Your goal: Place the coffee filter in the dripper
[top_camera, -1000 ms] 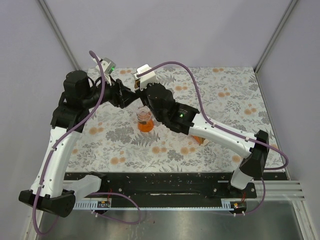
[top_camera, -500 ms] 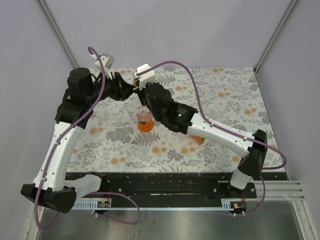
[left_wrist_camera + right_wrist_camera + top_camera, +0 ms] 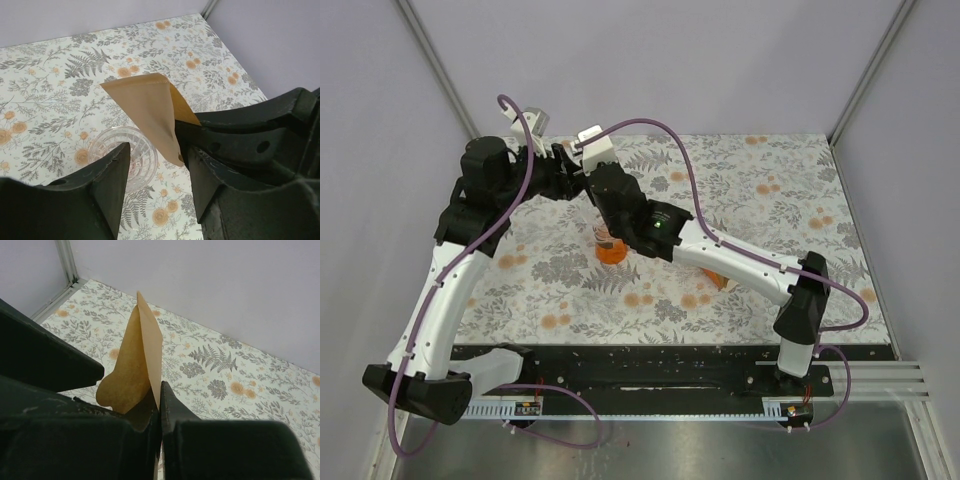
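Note:
The coffee filter [image 3: 134,365], a thin light-brown paper cone, is pinched at its edge by my right gripper [image 3: 160,392], which is shut on it. In the left wrist view the coffee filter [image 3: 150,107] hangs in the air above and just behind the dripper [image 3: 131,156], whose clear ribbed funnel shows from above. My left gripper [image 3: 157,167] is open, and the filter's lower tip sits by the inside of its right finger [image 3: 210,180]. From above, the dripper [image 3: 610,247] with its orange base stands on the table under the right arm. Both grippers meet behind it, left [image 3: 558,178] and right [image 3: 582,168].
The floral tablecloth [image 3: 770,200] covers the table, with walls close at the back and on both sides. An orange-beige object [image 3: 720,279] lies partly hidden under the right forearm. The left gripper's black finger [image 3: 45,357] fills the left of the right wrist view.
The right arm has moved slightly left with the filter. The left gripper has drawn back toward the rear left, and both grippers still meet behind the dripper.

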Available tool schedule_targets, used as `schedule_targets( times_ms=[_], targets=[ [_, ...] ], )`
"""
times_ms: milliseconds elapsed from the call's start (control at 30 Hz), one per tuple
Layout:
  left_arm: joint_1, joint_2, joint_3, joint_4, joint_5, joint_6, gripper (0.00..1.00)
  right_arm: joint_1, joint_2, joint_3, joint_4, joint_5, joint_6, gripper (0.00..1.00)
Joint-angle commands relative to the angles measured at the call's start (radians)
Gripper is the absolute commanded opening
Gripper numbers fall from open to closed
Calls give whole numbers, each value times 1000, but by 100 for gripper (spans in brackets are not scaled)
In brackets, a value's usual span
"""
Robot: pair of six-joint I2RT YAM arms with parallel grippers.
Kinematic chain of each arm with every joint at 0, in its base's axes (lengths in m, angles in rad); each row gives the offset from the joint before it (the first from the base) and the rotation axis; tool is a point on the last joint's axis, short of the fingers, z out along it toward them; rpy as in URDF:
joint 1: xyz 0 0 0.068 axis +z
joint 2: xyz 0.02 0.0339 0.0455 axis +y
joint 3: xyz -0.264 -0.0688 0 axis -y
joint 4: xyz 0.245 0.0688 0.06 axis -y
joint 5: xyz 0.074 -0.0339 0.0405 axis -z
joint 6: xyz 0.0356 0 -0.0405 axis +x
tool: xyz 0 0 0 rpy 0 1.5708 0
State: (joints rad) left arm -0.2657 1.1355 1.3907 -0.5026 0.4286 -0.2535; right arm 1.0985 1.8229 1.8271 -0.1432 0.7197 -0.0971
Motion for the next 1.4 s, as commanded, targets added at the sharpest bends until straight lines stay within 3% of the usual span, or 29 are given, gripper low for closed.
schedule_targets(
  times_ms=[0, 267, 467, 633, 833, 933, 1067, 1233, 1367],
  targets=[
    [-1, 0, -5, 84, -65, -23, 54, 17, 10, 58, 10, 26, -10, 0],
    [-1, 38, -2, 116, -70, -46, 54, 29, 47, 83, 8, 26, -26, 0],
    [0, 29, -38, 110, -126, 19, 32, 27, 15, 46, 31, 27, -36, 0],
    [-1, 4, -53, 105, -159, 69, 24, 24, -14, 17, 56, 53, -56, 0],
    [-1, -11, -59, 96, -200, 117, 28, 21, -24, 14, 56, 49, -61, 0],
    [-1, -13, -78, 130, -127, 105, 34, 21, -33, 0, 62, -49, -35, 0],
    [-1, -2, -91, 154, -60, 85, 36, 23, -28, 11, 40, -81, -12, 0],
    [0, 0, -81, 113, -123, 140, 4, 8, -45, -5, 39, -19, -27, 0],
    [-1, -34, -78, 98, -208, 227, 0, -26, -76, -63, 62, 59, -64, 0]
  ],
)
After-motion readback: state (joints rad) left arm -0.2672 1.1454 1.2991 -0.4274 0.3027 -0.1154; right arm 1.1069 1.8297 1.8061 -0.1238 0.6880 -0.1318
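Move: My right hand already holds the coffee filter. The filter's middle is about 5 cm ahead of my open left fingers, 2 cm to their right and roughly 1 cm lower. The clear dripper is about 5 cm ahead of my left hand, 3 cm to its right and 14 cm below; the orange-bottomed server is straight under the dripper, some 23 cm down. From my right hand the dripper is about 1 cm ahead, 1 cm right and 14 cm below. I bring my half-open left hand about 3 cm forward to the filter, then sink some 3 cm and drift 2 cm left beside it. On the way I narrow the fingers, ease them open a little, then shut them fully, pinching the filter's near-left edge. My right hand keeps its pinch, shifting only about a centimetre. ##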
